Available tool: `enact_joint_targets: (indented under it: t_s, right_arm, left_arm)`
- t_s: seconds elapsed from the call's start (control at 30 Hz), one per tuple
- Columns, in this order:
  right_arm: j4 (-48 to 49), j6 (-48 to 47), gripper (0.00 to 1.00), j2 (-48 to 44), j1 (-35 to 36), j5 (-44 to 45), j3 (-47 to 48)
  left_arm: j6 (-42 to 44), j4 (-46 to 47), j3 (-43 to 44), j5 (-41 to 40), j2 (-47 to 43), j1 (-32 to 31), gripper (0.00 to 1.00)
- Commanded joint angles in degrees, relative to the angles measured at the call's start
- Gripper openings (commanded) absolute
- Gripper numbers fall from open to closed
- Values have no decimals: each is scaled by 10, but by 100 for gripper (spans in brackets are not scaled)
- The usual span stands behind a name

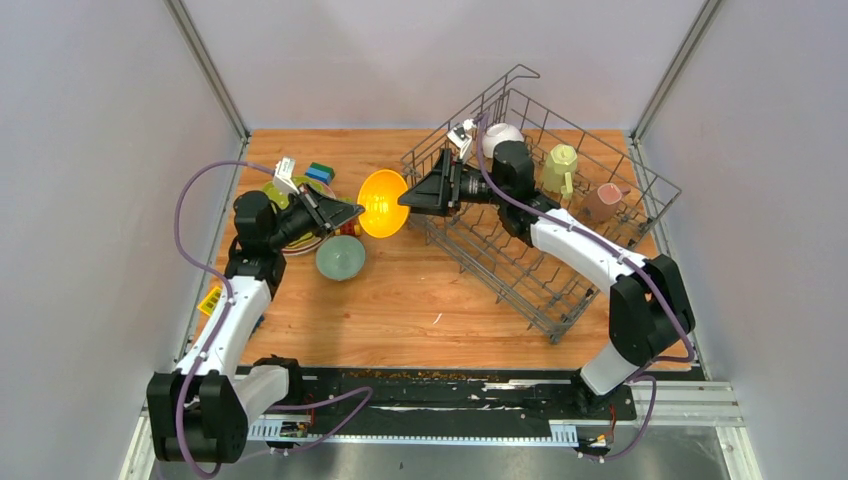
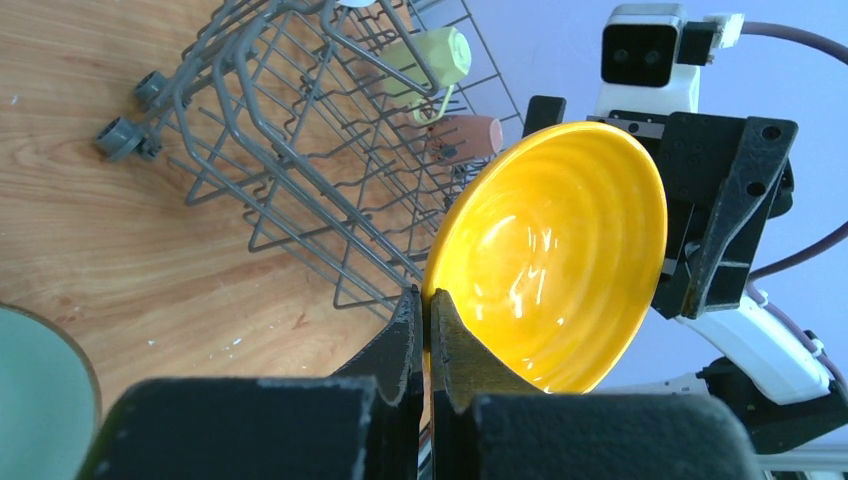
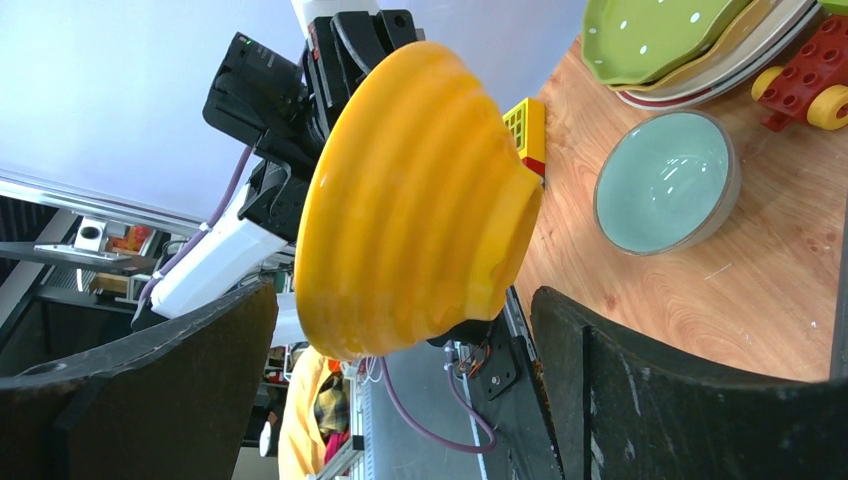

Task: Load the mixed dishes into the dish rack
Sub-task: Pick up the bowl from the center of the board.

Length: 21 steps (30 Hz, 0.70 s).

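Note:
My left gripper [image 1: 356, 212] [image 2: 428, 295] is shut on the rim of a yellow ribbed bowl [image 1: 382, 203] [image 2: 560, 260] [image 3: 420, 200], holding it on edge above the table. My right gripper [image 1: 405, 198] [image 3: 405, 295] is open, one finger on each side of the bowl's far edge, not closed on it. The grey wire dish rack [image 1: 560, 270] [image 2: 300, 130] stands at the right, holding a pale-green mug [image 1: 560, 168] [image 2: 430, 60], a pink mug [image 1: 605, 200] [image 2: 465, 135] and a white bowl [image 1: 500, 135]. A teal bowl [image 1: 340, 258] [image 3: 665, 182] sits on the table. A lime-green dotted plate [image 3: 660, 40] tops a plate stack.
Toy blocks lie around the plate stack: a red and yellow one [image 3: 810, 70], a yellow one [image 3: 527, 125], blue and green ones [image 1: 320, 172]. Another yellow block [image 1: 210, 300] lies by the left edge. Grey walls enclose the wooden table [image 1: 430, 300].

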Motion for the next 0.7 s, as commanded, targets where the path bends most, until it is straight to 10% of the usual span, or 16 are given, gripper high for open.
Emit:
enact_joint_targets:
  t_s: [0.0, 0.67]
  right_arm:
    - [7, 4, 100, 9, 6, 6, 33]
    - [15, 12, 78, 15, 11, -19, 36]
  left_arm:
    - [-9, 42, 3, 7, 2, -9, 0]
    - [-8, 47, -6, -1, 7, -15, 0]
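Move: The yellow bowl is already pinched by its rim in the left gripper, its middle about 4 cm right, 1 cm ahead and 4 cm above that hand. From the open right gripper the same bowl lies some 5 cm left, level fore and aft and in height. The green bowl stands on the board about 8 cm left, 2 cm ahead and 24 cm below the left hand; the rack's near-left corner is roughly 11 cm ahead, 6 cm right and 18 cm below it. Keep the left gripper shut on the yellow bowl's rim and ease it down barely 1 cm, with a first slight shift right towards the right gripper. Hold the right gripper almost in place, creeping only half a centimetre left towards the bowl's outside, then begin closing its wide-open fingers from above and below by about a fifth, the lower one drawing in to the bowl's foot. ##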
